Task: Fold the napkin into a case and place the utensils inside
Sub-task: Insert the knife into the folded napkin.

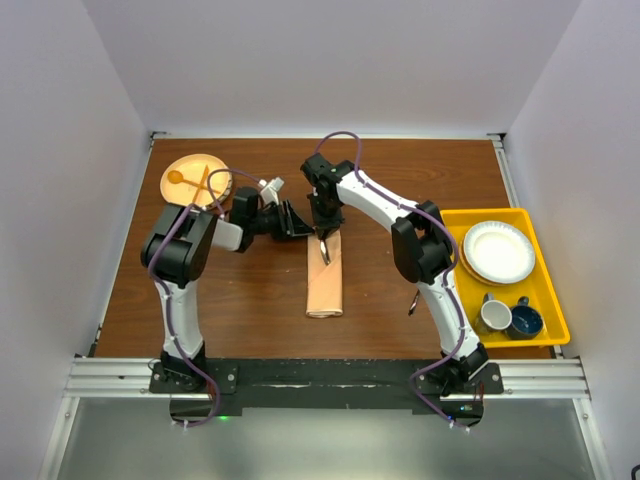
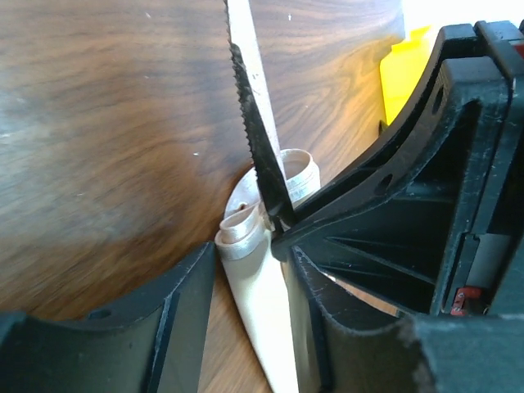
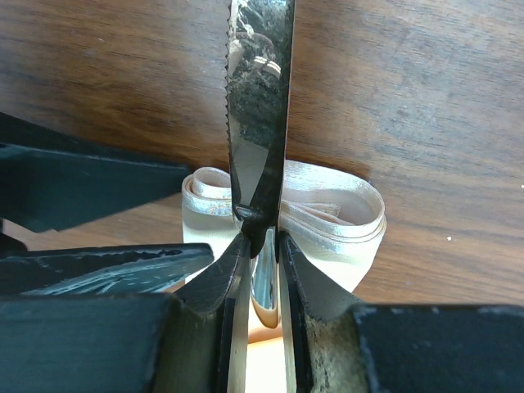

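The napkin lies folded as a narrow peach-orange case [image 1: 324,285] at the table's middle, with its looped open end [image 3: 327,221] at the far side. My right gripper [image 1: 325,232] is shut on a dark serrated knife [image 3: 258,98], one of the utensils, and holds it right over that open end. My left gripper [image 1: 300,222] reaches in from the left. Its open fingers straddle the case's left edge [image 2: 262,286], with a gap still on one side. The knife blade [image 2: 255,139] crosses just beyond them. Another dark utensil lies on the table to the right of the case.
A round wooden plate [image 1: 193,180] holding a pale wooden spoon and fork sits at the far left. A yellow tray [image 1: 552,300] on the right carries a white plate [image 1: 498,252] and two cups [image 1: 496,314]. The two grippers stand almost touching.
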Available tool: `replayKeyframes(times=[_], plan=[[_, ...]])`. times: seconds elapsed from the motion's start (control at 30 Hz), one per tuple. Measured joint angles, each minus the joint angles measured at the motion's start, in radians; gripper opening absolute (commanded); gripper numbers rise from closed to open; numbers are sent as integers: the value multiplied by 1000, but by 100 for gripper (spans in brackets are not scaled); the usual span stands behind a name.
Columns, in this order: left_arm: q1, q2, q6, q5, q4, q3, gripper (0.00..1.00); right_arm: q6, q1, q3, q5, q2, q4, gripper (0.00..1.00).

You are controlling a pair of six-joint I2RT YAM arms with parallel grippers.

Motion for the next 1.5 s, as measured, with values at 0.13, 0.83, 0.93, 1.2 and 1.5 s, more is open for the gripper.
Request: replayKeyframes(times=[0.13,0.83,0.93,1.2,1.5], plan=[[-6,11,-25,-8,11,0,21,0,-1,0,0,0,-1,0],[-10,22,-258,-131,116,-74,0,52,-4,0,0,-18,-4,0],[-10,18,-270,-156,113,-74,0,62,-4,0,-2,-23,-5,0],[-10,11,-277,-196,111,-74,0,72,4,-66,-16,-68,-10,0],[-9,2,-276,-224,98,-74,0,71,10,-103,-28,-70,-10,0]])
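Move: The right hand still holds the knife where blade and handle meet, blade pointing forward, handle back over the folded napkin; the edge of the napkin's diagonal pocket is about 6 cm back, 1 cm right and 2 cm below. The left hand's half-open fingers straddle the far left rim corner, some 1 cm right and 1 cm below, with the knife about 3 cm to their right, 1 cm ahead and slightly above. The left hand sinks just over 1 cm as its fingers shut on the napkin's far left rim corner, then keeps the pinch and draws the corner about 2 cm forward and slightly left, turning counter-clockwise. Meanwhile the right hand, still gripping the knife, waits, lifts about 1 cm, then draws back some 2.5 cm and eases down, sliding the handle under the diagonal fold. ##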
